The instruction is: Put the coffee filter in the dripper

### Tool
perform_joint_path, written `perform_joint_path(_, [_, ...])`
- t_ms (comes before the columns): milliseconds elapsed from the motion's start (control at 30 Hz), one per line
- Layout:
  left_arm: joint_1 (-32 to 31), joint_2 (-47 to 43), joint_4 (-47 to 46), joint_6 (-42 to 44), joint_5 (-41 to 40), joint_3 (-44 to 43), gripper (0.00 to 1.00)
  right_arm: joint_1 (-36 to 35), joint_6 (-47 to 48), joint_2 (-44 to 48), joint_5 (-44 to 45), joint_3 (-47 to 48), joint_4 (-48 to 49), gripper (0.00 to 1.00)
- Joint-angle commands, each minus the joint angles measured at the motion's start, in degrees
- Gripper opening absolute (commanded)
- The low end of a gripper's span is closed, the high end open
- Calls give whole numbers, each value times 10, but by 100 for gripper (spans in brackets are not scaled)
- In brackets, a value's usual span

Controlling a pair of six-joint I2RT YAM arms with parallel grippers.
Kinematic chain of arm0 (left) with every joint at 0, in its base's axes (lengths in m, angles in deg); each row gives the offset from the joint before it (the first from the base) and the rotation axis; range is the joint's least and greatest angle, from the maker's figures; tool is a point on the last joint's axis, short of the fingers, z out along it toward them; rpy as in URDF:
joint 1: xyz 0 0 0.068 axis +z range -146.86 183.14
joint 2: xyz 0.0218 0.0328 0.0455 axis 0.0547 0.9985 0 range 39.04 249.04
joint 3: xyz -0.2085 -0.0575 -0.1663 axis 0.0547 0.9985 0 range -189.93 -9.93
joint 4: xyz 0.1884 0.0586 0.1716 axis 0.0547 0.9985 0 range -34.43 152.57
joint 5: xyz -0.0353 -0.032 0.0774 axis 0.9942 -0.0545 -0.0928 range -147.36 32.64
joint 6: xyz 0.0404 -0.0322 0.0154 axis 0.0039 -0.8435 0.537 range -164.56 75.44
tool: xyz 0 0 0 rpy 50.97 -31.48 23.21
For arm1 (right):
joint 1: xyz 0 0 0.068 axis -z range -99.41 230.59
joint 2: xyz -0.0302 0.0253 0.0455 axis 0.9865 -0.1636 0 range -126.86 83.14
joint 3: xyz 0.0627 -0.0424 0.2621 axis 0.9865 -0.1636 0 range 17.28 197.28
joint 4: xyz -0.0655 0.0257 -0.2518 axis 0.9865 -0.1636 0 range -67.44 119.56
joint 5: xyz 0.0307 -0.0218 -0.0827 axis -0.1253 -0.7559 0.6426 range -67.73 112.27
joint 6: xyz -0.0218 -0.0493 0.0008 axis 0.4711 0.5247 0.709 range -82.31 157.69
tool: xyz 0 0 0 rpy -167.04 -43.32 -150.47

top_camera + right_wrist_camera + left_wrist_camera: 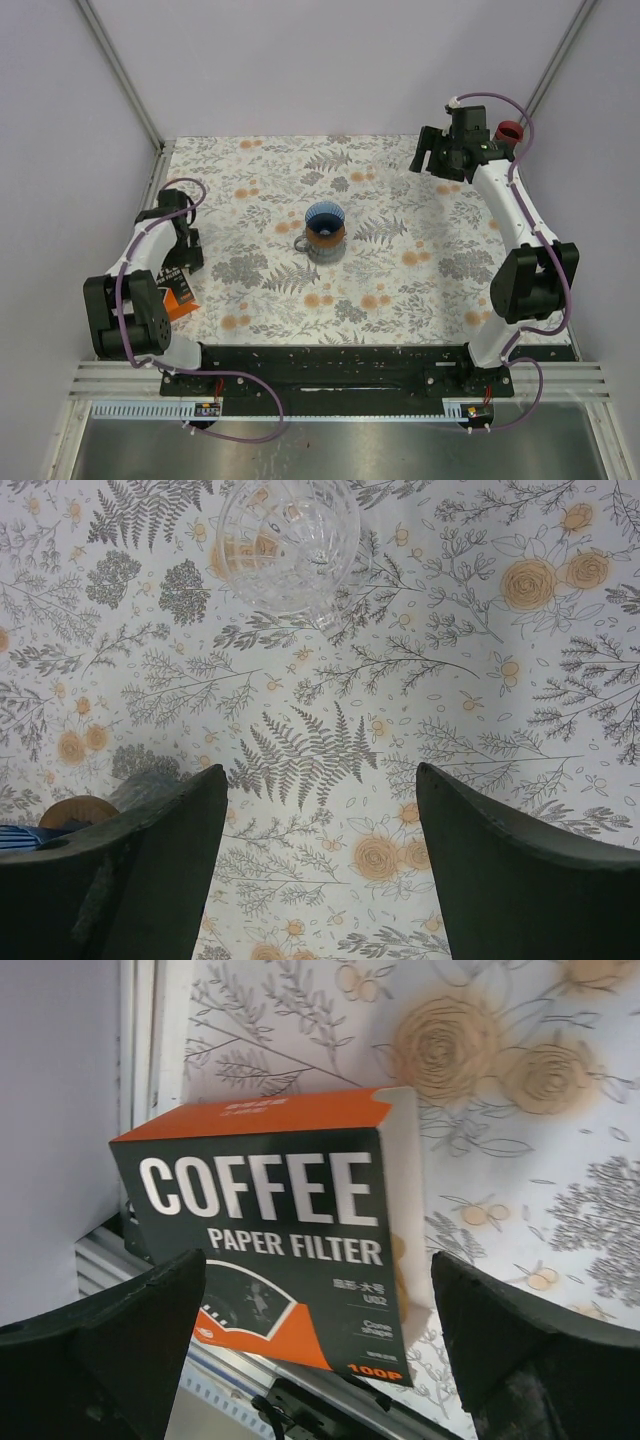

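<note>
The dripper (325,225), a blue ribbed cone on a glass base, stands in the middle of the floral table; a brown collar shows around its outside. Its blue edge (25,835) peeks out behind the right wrist view's left finger. A black and orange coffee paper filter box (270,1220) stands at the near left edge, one end open with pale filters (400,1250) showing. My left gripper (318,1260) hangs open over the box, holding nothing. Far back on the right, my right gripper (320,770) is open and empty above the cloth.
A clear glass vessel (288,542) sits on the cloth ahead of the right gripper. A red cup (510,131) stands at the back right corner behind the right arm. The filter box (178,298) is close to the left wall and the front rail (300,1410).
</note>
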Motion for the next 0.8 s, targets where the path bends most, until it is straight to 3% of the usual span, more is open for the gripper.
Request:
perform_joint_path(0, [10,11,-14,-4,-58,6,98,-3,8,29,13,-8,29,84])
perform_joint_path(133, [10,48,-12,4,-57,10,96,-3,11,33,13,-13,33,84])
perform_joint_path(300, [10,52,-4,14,-45,9,81,-3,16,33,13,-14,32,84])
perform_joint_path(400, [10,45,8,25,-50,7,60,-4,18,33,10,-12,34,84])
perform_joint_path(567, [10,30,40,40,-31,-4,16,-4,17,34,0,-12,34,84])
perform_joint_path(767, [9,-7,85,70,38,-48,0,-6,18,51,0,-15,34,84])
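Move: Just below the left hand lie the coffee filters, in the open right side of their box: roughly 2 cm back, 1 cm left and 4 cm down. The filter box's middle is some 3 cm back, 5 cm left and 5 cm below this hand. The blue dripper stands on the carafe about 30 cm to its right, 9 cm ahead and perhaps 5 cm higher. From the right hand the filters are around 55 cm left, 22 cm back and 18 cm below. Sinking about 2.5 cm and easing back and slightly left, the left hand takes its wide-open fingers down to the filter box's open side while the fingertips tilt some 10 degrees back towards the base. There they shut almost fully on a paper edge at the mouth, and the hand then rises about 2 cm, still creeping back. ##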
